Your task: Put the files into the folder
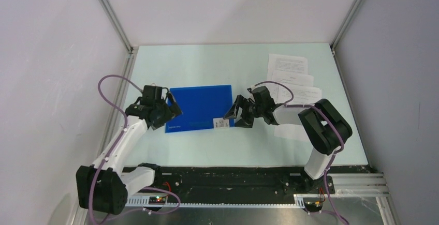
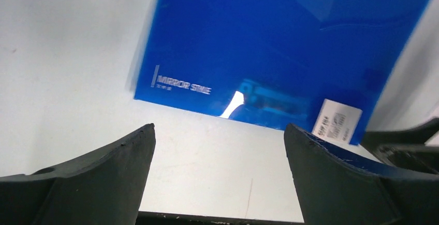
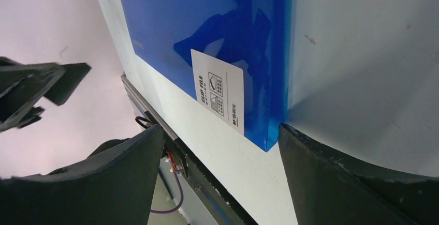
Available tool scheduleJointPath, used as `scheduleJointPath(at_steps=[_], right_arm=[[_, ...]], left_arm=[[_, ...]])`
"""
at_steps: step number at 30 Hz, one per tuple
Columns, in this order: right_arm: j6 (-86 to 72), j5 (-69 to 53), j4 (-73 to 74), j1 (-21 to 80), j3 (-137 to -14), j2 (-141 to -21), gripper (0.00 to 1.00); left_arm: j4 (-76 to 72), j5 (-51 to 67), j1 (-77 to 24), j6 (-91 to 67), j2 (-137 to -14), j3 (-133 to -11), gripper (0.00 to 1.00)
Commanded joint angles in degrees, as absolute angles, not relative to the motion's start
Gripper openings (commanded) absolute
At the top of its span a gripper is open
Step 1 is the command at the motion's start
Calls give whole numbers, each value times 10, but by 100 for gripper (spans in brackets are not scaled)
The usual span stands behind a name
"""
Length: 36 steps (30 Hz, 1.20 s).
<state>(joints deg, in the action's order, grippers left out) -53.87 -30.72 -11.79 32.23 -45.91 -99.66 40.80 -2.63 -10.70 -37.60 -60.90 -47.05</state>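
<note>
The blue folder lies shut and flat on the table, with a white label at its near right corner. My left gripper stands open at the folder's left edge. In the left wrist view only bare table lies between its fingers, just short of the folder. My right gripper is open at the folder's near right corner. In the right wrist view that corner sits just off the inside of one finger, not gripped. The files, overlapping white printed sheets, lie at the right, partly under my right arm.
Metal frame posts and pale walls close in the table's left and right sides. The black base rail with cables runs along the near edge. The left arm's purple cable loops above its wrist.
</note>
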Motion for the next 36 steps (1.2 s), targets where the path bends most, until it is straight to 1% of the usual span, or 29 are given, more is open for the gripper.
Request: scheduleJointPath(at_steps=[1,5,9,13,16,19,21,22,23,25,26,28,31,36], right_arm=[[-543,-334,-186,326,-480,-1008,84],[-534,-334,-193,325,-483,-1009,84],[-538,-334,-195,317,-484,-1019,84],[-567,-367,-257,310,-484,-1042,84],[-589,-386,-292,308,-484,-1056,84],[-620,-407,-348,309,-484,-1073,82],[-639,-423,-392,311,-484,-1085,78],[-654,-430,-423,311,-484,-1094,74],[-662,-433,-437,313,-484,-1098,72],[-722,-444,-497,314,-484,-1117,63],[-740,-447,-551,316,-484,-1131,61],[-783,-446,-614,322,-484,-1149,57],[-801,-446,-643,329,-488,-1166,46],[-787,-454,-628,335,-489,-1173,29]], left_arm=[[399,-36,-47,-414,-638,-445,98],[375,13,-4,-401,-696,-454,98],[367,35,-2,-390,-774,-492,98],[364,43,14,-396,-835,-520,98],[353,47,17,-402,-857,-524,98],[344,58,18,-400,-867,-523,98],[337,66,18,-398,-876,-518,98],[335,70,18,-396,-884,-517,98],[331,82,18,-391,-889,-517,98],[328,104,17,-377,-903,-518,98],[326,109,17,-370,-904,-516,98],[324,107,17,-361,-903,-514,98],[324,108,17,-356,-902,-514,98],[321,114,17,-353,-901,-517,98]])
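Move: The folder's near-left corner lies about 5 cm left of the left hand, level with it and 10 cm below; the barcode label lies some 20 cm right of this hand and 4 ahead, equally low. The folder's near-right corner is about 2 cm back from the right hand, straight in line and 4 below; from this hand the label lies 6 cm left and 1 back, the files 29 right and 9 ahead, both 4 below. Left hand drops 9 cm, open, onto the folder's near-left part; right moves 5 cm left, pinching and raising its near-right edge. ##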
